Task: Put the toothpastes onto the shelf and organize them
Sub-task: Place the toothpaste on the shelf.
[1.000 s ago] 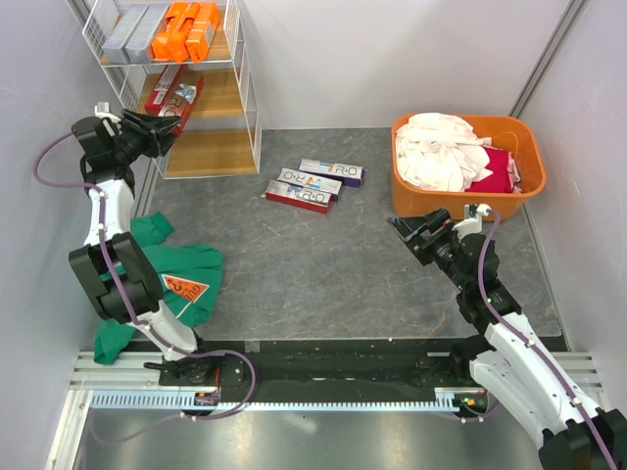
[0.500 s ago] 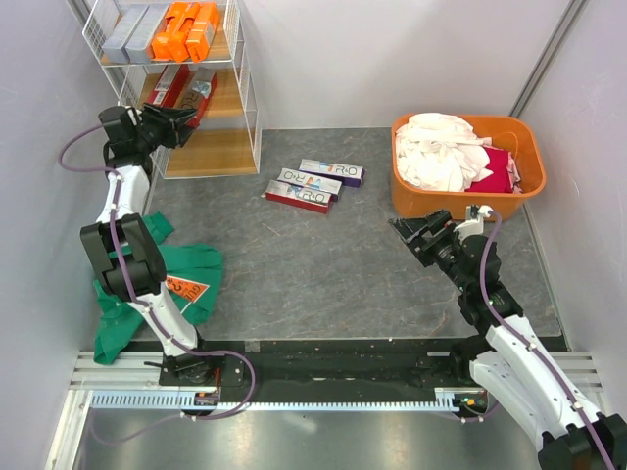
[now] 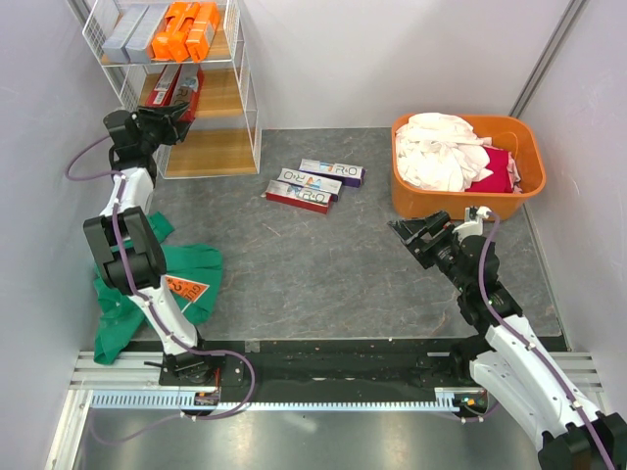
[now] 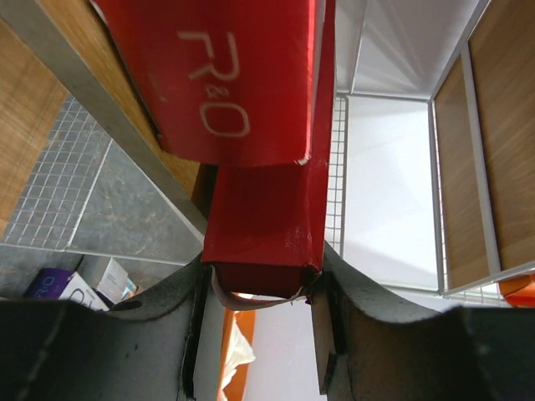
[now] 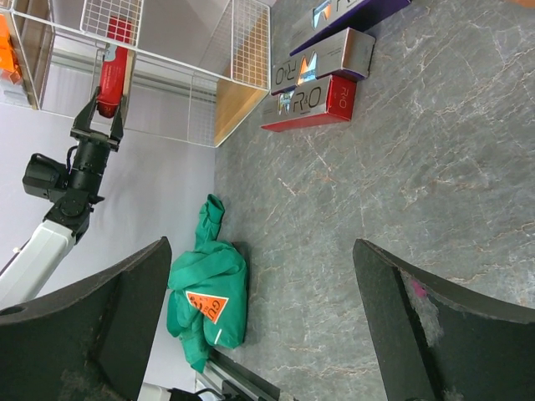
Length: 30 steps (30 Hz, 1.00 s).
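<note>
My left gripper (image 3: 168, 115) (image 4: 261, 280) is shut on the end of a red toothpaste carton (image 4: 263, 225) (image 3: 182, 86), which reaches into the middle tier of the white wire shelf (image 3: 211, 152). A second red carton with white lettering (image 4: 234, 75) lies right next to it. Grey cartons (image 3: 127, 29) and orange cartons (image 3: 184, 27) fill the top tier. Three more toothpastes (image 3: 313, 183) (image 5: 322, 104) lie side by side on the grey floor mat. My right gripper (image 3: 416, 233) (image 5: 263, 276) hovers open and holds nothing, right of those cartons.
An orange tub (image 3: 509, 124) of white and red laundry stands at the back right, just beyond my right gripper. A green cloth (image 3: 171, 284) (image 5: 205, 292) lies crumpled on the left by the left arm. The shelf's bottom board is bare.
My left arm has swung right and up toward the shelf, carrying the red carton into the middle tier. The right arm has not moved.
</note>
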### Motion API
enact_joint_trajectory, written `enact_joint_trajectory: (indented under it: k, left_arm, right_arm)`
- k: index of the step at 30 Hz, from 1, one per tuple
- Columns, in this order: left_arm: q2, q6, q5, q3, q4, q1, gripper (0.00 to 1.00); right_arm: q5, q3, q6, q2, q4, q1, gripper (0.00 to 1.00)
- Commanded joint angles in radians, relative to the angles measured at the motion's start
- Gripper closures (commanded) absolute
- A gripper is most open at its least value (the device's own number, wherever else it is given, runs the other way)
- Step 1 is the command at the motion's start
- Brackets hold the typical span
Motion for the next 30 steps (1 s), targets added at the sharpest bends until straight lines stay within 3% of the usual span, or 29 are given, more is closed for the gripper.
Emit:
enact_joint_trajectory:
  k: [1,7,12,13,15,16,18,30]
  left_arm:
    - [0.027,-0.091,-0.055,0.011,0.069,0.004,0.72]
    - [0.074,-0.116,-0.07,0.062,0.075,0.004,0.69]
    - [0.102,-0.097,-0.001,0.105,0.081,0.002,0.57]
    - [0.09,-0.077,0.006,0.1,0.083,0.004,0.46]
    - [0.07,-0.048,0.034,0.085,0.075,0.002,0.34]
    - [0.047,-0.015,0.043,0.076,0.065,0.004,0.16]
    - [0.02,0.028,0.06,0.077,0.009,0.004,0.01]
    - [-0.085,0.335,0.083,0.123,-0.274,0.007,0.0]
  right_arm:
    - [0.001,-0.004,-0.015,0.001,0.006,-0.005,0.02]
    - [0.001,-0.005,-0.015,-0.001,0.006,-0.005,0.02]
    - [0.001,-0.005,-0.018,0.002,0.005,-0.006,0.02]
    - [-0.001,-0.005,-0.019,0.002,0.003,-0.006,0.02]
    - [-0.001,-0.005,-0.019,0.001,0.002,-0.006,0.02]
    - [-0.001,-0.005,-0.018,0.001,0.0,-0.006,0.02]
    - [-0.001,-0.005,-0.018,-0.002,-0.003,-0.008,0.02]
    - [-0.009,-0.011,-0.016,-0.004,-0.007,-0.008,0.02]
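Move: The left hand still pinches the near end of a red toothpaste box at the middle shelf's front edge; the box's spot on that board centres about 10 cm ahead and 1 cm right, at hand height. The first red box lies some 8 cm ahead and 4 cm left. Above, the orange boxes are about 8 cm ahead, 6 cm right and 22 cm higher. From the right hand the spot is roughly 38 cm ahead, 49 cm left and 8 cm up. Forward by about 2 cm and slightly left, the left hand slides the held box deeper onto the middle shelf beside the first red one, then opens its fingers wide. Coming away, it rises about 2 cm, backs off some 3 cm towards its base and sinks a little again, rolling some 10 degrees so its left side lifts. ##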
